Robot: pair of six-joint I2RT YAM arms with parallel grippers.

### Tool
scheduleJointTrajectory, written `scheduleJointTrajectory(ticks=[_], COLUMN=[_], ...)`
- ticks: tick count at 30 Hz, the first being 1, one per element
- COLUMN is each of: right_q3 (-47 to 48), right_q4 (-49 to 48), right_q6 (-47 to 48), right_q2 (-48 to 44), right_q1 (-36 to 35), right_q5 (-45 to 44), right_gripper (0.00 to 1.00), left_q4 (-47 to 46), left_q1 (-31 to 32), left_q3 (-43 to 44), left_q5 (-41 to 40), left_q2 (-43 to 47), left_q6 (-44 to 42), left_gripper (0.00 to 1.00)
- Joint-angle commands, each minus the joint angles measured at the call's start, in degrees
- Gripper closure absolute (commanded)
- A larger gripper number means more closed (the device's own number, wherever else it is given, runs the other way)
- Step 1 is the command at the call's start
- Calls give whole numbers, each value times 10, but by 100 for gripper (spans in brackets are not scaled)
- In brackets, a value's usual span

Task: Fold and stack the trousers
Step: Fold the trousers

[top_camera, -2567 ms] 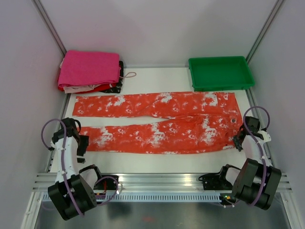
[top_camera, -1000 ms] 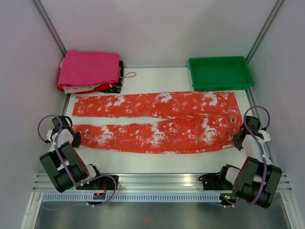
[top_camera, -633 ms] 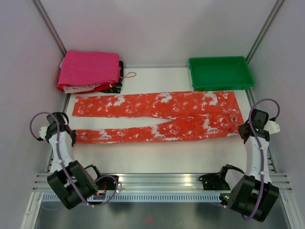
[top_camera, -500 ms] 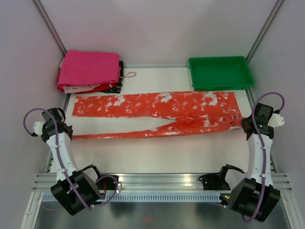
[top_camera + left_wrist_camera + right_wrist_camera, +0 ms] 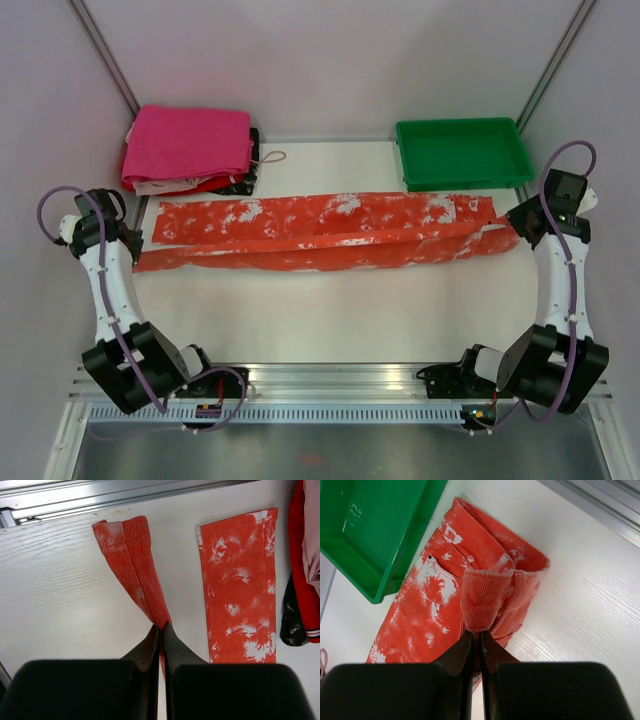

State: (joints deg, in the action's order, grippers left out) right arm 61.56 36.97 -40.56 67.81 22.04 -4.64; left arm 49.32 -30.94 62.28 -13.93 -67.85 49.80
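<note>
The orange-red, white-blotched trousers [image 5: 320, 228] lie lengthwise across the white table, waist to the right. The near leg is lifted and stretched taut between the arms, partly over the far leg. My left gripper [image 5: 128, 250] is shut on the near leg's cuff end [image 5: 131, 560], which hangs from the jaws [image 5: 161, 626]. The far leg [image 5: 240, 580] lies flat beside it. My right gripper [image 5: 522, 218] is shut on the waistband edge [image 5: 482, 600], pinched at the tips [image 5: 476, 634] above the bunched waist.
A folded magenta-pink cloth [image 5: 188, 145] tops a pile at the back left, with a black item [image 5: 292, 625] beside it. A green tray [image 5: 462, 150] stands at the back right, close to the waist. Walls rise on both sides. An aluminium rail [image 5: 330, 380] runs along the near edge.
Both grippers have risen and moved toward the far side, carrying the near leg and the waist edge off the table and over the far leg. The near leg now hangs as a narrow taut band.
</note>
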Motion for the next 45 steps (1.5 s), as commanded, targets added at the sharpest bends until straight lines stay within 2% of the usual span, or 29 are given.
scheduleJointTrajectory(ticks=[1, 5, 10, 15, 22, 27, 33, 40, 45], right_q3=[78, 91, 86, 123, 195, 219, 221, 214, 200], right_q4=[-96, -124, -197, -232, -219, -196, -197, -206, -204], right_q6=[50, 57, 65, 75, 92, 91, 100, 105, 97], right_q2=[68, 136, 161, 224, 307, 362, 377, 345, 347], right_q1=[20, 20, 18, 14, -7, -9, -9, -9, -9], right_q5=[-73, -53, -33, 19, 5, -7, -5, -21, -32], right_gripper=[100, 100, 100, 100, 100, 100, 100, 100, 100], left_q4=[-112, -121, -128, -136, -94, -49, -46, -75, -13], left_q1=[11, 78, 91, 112, 142, 142, 142, 142, 143], left_q3=[68, 112, 147, 194, 291, 314, 314, 313, 306], left_q5=[-126, -209, -239, -254, -291, -303, -303, -302, -324], left_q2=[-58, -116, -177, -225, -316, -368, -358, -298, -269], left_q6=[-20, -24, -22, -30, -26, -1, -4, -64, -59], left_gripper=[98, 98, 98, 98, 98, 98, 98, 98, 98])
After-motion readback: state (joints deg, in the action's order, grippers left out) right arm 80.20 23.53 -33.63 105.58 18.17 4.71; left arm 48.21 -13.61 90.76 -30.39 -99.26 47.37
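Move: Both closed grippers hold the trousers' lifted near half stretched between them. The far leg's left end lies straight ahead of the left gripper, about 20 cm out and 17 below. The folded stack is some 41 cm ahead of that gripper and 8 to its right. For the right gripper, the waist's far side is 17 cm ahead and 18 below, nearly in line; the green bin lies about 38 ahead and 5 to the left. Carry the stretched near half forward over the far leg with both grippers together, about 15 cm each, keeping both pinches shut. Sink the right gripper some 9 cm on the way towards the waist's far side, turning it counter-clockwise, then hold it there. Keep the left high: dip it slightly late in the reach, then raise it again, with a small clockwise turn. ##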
